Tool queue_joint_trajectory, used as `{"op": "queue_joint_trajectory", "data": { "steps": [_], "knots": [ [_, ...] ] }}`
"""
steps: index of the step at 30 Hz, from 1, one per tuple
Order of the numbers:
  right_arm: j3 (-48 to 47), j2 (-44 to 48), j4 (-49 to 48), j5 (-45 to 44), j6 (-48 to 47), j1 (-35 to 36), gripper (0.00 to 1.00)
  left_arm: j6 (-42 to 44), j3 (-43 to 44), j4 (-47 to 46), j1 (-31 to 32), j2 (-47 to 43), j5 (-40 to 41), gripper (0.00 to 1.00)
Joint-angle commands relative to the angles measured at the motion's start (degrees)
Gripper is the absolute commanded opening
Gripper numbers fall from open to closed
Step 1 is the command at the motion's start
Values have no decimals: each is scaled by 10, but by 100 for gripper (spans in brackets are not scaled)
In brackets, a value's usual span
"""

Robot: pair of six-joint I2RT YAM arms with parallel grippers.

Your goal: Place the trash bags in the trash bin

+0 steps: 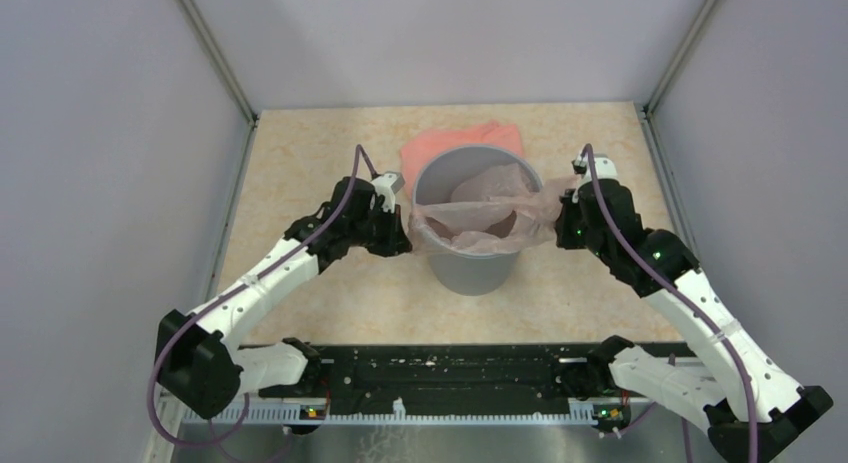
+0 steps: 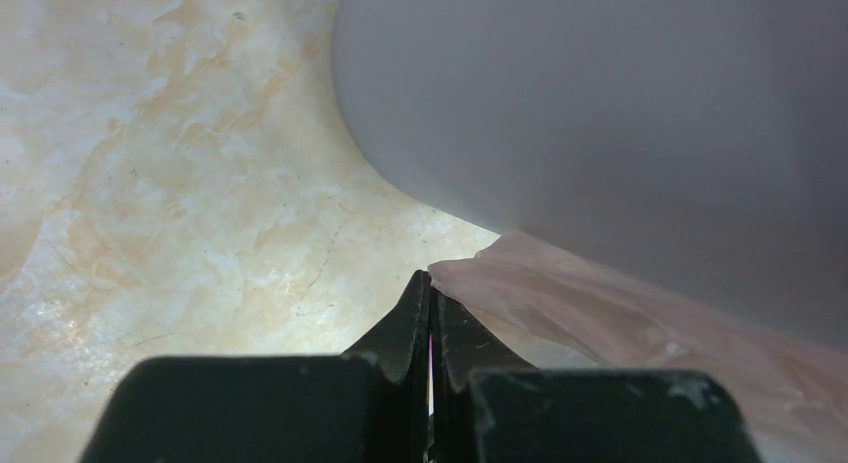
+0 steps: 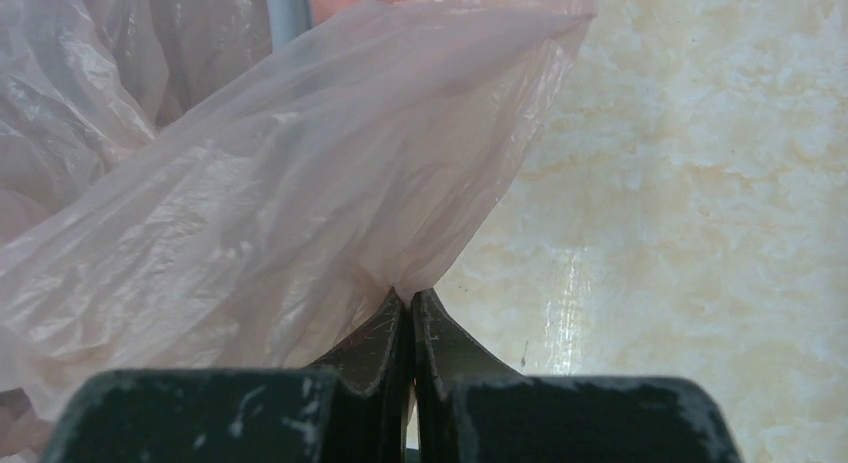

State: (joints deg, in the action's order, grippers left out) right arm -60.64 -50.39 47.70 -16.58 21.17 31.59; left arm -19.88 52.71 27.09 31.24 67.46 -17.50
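The grey trash bin (image 1: 468,265) stands upright mid-table. A see-through pale pink trash bag (image 1: 478,220) is stretched across its mouth, sagging inside and hanging over both sides of the rim. My left gripper (image 1: 405,233) is at the bin's left rim. In the left wrist view it (image 2: 431,278) is shut, with a corner of the bag (image 2: 620,313) coming out at its tips beside the bin wall (image 2: 620,113). My right gripper (image 1: 560,223) is at the right rim. Its wrist view shows it (image 3: 409,295) shut on the bag's edge (image 3: 280,203).
An opaque salmon-pink folded sheet (image 1: 440,143) lies flat behind the bin, partly hidden by it. The marbled beige table (image 1: 300,163) is enclosed by grey walls at left, right and back. A black rail (image 1: 450,368) runs between the arm bases.
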Motion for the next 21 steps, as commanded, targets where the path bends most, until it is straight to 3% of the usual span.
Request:
{"op": "queue_joint_trajectory", "data": {
  "steps": [1,8,16,21],
  "knots": [
    [-3,-7,-32,-10,-1,-5,0,-9,16,-12,-9,22,26,0],
    [26,-22,-29,-60,1,-8,0,-5,44,-16,-29,45,38,0],
    [56,-30,-78,31,6,-4,0,0,82,-15,-44,57,36,0],
    [60,-39,-91,13,30,52,0,7,89,-14,-68,62,34,0]
  ]
}}
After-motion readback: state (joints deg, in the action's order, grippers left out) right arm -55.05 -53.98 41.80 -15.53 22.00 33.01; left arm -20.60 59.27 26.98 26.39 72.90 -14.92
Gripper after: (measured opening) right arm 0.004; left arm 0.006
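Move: The trash bag's rim is already pinched in both hands and draped across the trash bin. From the left hand the bin's middle is about 13 cm to the right, 6 cm ahead and 6 cm lower. From the right hand the bin's middle is roughly 16 cm to the left, 7 cm ahead and 12 cm below. The pink cloth lies on the table beyond the bin, from the left hand some 32 cm ahead, 12 cm right and 20 cm down. The bag's left corner, kept in the left hand's shut fingers, dips about a centimetre, then travels forward about 5 cm alongside the bin's left side, rising a little as the wrist turns slightly counter-clockwise. Its right edge, still pinched by the right hand, is eased forward a centimetre, lowered about 4 cm beside the rim and finally drawn some 2 cm left towards the bin. ##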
